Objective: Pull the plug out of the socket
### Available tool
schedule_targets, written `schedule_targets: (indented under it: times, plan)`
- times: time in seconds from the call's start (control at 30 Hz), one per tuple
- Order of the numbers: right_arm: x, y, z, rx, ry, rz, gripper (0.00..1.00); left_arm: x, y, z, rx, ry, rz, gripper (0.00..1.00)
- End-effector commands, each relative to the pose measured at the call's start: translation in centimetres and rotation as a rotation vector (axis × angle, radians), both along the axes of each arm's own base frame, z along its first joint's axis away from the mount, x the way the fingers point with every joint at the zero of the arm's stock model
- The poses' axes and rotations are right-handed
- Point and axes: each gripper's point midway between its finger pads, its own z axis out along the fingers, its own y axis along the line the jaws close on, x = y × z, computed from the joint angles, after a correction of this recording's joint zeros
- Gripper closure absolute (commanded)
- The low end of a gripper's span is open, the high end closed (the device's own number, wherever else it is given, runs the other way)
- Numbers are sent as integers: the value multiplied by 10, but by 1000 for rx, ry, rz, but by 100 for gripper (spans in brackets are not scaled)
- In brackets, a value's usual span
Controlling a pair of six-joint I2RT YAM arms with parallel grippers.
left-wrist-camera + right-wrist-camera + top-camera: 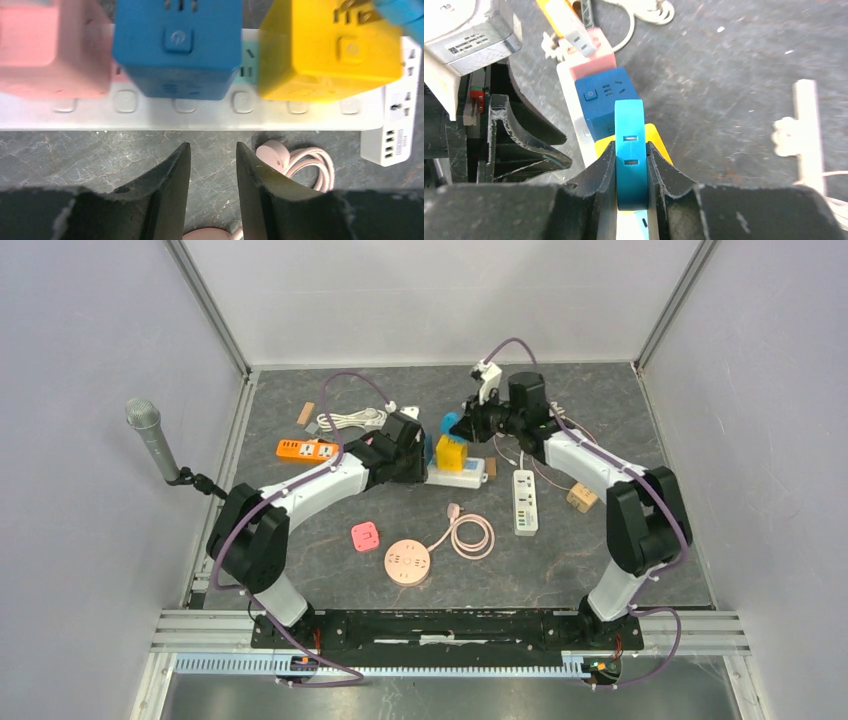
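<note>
A white power strip, the socket [462, 478] [180, 112], lies mid-table with a pink cube [50, 50], a blue cube [175, 45] and a yellow cube [325, 55] [657, 141] plugged into it. My right gripper [631, 150] [463, 424] is shut on a flat cyan plug [630, 125] [397, 12] above the yellow cube; metal prongs show between the plug and the cube's top. My left gripper [212, 146] [425, 455] hovers at the strip's near side, open, with only bare table between its fingers.
An orange power strip [307, 449] and a coiled white cable [350, 420] lie at the back left. Another white strip [525, 502], a round pink socket with a coiled cord [408, 563], a pink square adapter [365, 536] and a wooden block [580, 498] lie nearby. A microphone [150, 435] stands at the left.
</note>
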Motion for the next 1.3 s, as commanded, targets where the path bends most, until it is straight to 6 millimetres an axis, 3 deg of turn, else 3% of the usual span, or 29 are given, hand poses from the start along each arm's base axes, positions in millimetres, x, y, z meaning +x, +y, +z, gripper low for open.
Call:
schedule_targets:
  times: [0.0,0.1,0.2,0.37,0.57,0.77,0.83,0.93,1.17,1.27]
  plan:
    - [31,-23,98,136,-262,-137,100,19,-9,47,-23,-85,-39,54]
    - [27,-17,90,129,-232,-81,100,22,-13,64,-51,-114,-45,53]
    - [26,-14,70,91,-172,-52,100,24,-12,73,-62,-135,-40,52]
    - [30,-22,47,44,-123,-102,100,25,-6,86,-79,-161,-19,49]
    - [59,-45,33,-4,-84,-303,100,29,6,110,-97,-221,31,42]
    - [75,-44,-17,-49,54,-346,100,31,19,124,-122,-248,67,36]
    - [69,-37,-30,-48,94,-303,100,31,23,125,-125,-246,75,35]
    - [53,-29,-33,-22,112,-238,100,30,27,123,-128,-238,84,34]
    - [-5,-19,-57,2,220,-172,100,31,30,118,-134,-221,96,33]
    - [-21,-17,-63,-5,235,-157,100,32,30,117,-137,-216,93,33]
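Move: The right hand holds the blue plug; the open table beyond the strip, where it takes it, lies about 15 cm below and 4 cm to its right. The yellow plug is 3 cm back, 1 cm left and 5 cm below; the wood block 3 cm back, 8 cm right. For the left hand, that table spot lies about 7 cm ahead and 9 cm right, the yellow plug 5 cm ahead and 6 cm right. Right hand lifts the blue plug, swings forward-right, then sinks 14 cm, drawing back; left rises 10 cm, opening. ##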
